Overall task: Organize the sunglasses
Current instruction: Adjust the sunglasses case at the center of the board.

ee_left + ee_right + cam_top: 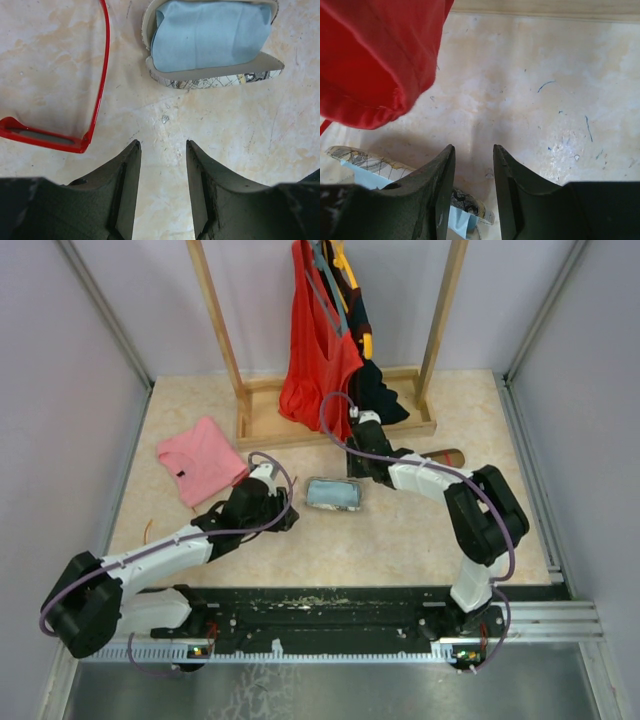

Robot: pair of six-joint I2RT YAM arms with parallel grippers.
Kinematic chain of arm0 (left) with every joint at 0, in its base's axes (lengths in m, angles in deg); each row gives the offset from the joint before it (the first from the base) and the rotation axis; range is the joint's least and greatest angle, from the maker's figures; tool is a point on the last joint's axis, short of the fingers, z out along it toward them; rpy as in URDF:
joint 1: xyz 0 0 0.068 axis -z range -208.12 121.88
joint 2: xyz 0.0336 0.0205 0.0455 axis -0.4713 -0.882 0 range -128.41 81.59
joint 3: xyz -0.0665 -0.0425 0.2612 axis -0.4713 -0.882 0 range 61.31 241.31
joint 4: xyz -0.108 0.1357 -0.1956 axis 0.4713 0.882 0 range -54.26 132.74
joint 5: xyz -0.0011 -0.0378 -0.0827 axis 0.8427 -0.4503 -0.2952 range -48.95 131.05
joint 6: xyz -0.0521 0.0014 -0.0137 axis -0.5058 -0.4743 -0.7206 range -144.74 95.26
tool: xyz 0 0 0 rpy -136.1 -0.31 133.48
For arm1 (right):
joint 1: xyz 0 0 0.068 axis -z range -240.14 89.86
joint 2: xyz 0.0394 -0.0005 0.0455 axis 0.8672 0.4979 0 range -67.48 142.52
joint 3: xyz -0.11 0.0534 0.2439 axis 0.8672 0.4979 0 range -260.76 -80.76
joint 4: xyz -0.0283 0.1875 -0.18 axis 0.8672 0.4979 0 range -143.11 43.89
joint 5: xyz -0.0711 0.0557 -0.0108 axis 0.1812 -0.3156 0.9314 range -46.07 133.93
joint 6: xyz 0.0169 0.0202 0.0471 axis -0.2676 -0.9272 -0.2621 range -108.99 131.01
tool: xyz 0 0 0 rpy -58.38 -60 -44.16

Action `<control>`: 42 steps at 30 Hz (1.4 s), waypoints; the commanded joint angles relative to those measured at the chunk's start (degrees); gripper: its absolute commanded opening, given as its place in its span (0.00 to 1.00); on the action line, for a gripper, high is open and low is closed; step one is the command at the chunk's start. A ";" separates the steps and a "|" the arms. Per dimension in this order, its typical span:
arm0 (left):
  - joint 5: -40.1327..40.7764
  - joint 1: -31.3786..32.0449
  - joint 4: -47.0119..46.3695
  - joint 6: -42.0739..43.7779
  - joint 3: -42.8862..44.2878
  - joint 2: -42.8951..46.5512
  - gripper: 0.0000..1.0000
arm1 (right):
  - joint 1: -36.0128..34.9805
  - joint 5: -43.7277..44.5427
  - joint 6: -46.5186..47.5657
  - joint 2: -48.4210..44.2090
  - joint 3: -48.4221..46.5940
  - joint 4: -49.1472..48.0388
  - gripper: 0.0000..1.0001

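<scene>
The sunglasses (pixel 95 100) lie on the table at the left of the left wrist view, showing a thin red frame and one slim red arm. In the top view the left arm hides them. My left gripper (pixel 162 143) (pixel 285 512) hovers open beside them with only bare table between its fingers. It points at an open patterned case (pixel 215 77) (pixel 310 496) that holds a light blue cloth (pixel 210 35) (pixel 334 495). My right gripper (pixel 473 146) (pixel 356 468) is open and empty just behind that case (pixel 367 161).
A wooden rack (pixel 250 425) at the back carries a hanging red garment (pixel 315 350) (pixel 375 55) and dark clothes. A pink folded cloth (pixel 202 460) lies at the left. A brown oblong piece with a red stripe (pixel 445 455) lies right of the right arm.
</scene>
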 commanded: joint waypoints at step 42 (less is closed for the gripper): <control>-2.84 0.38 0.97 -0.32 1.65 -4.06 0.46 | -0.65 -3.61 -2.02 -10.15 8.80 3.82 0.36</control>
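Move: The open sunglasses case with the blue cloth in it lies with its middle roughly 5 cm back from the right hand and 6 cm to its left, a few centimetres lower. From that hand the red top's hem hangs some 8 cm ahead and 6 cm left, and the brown case lies about 23 cm right and 5 cm ahead. For the left hand, the sunglasses case is about 8 cm ahead and 12 cm right; the red sunglasses are about 8 cm ahead and 8 cm left. The sunglasses case's right end is pushed back towards the robot by the right fingers, kept about a third open: the hand first eases down and slightly back, then sweeps back and a little right, about 5 cm in all, sinking some 3 cm before starting to rise. Clear of the case, the left hand sinks about 2.5 cm and draws back 1.5 cm, tipping slightly down. ##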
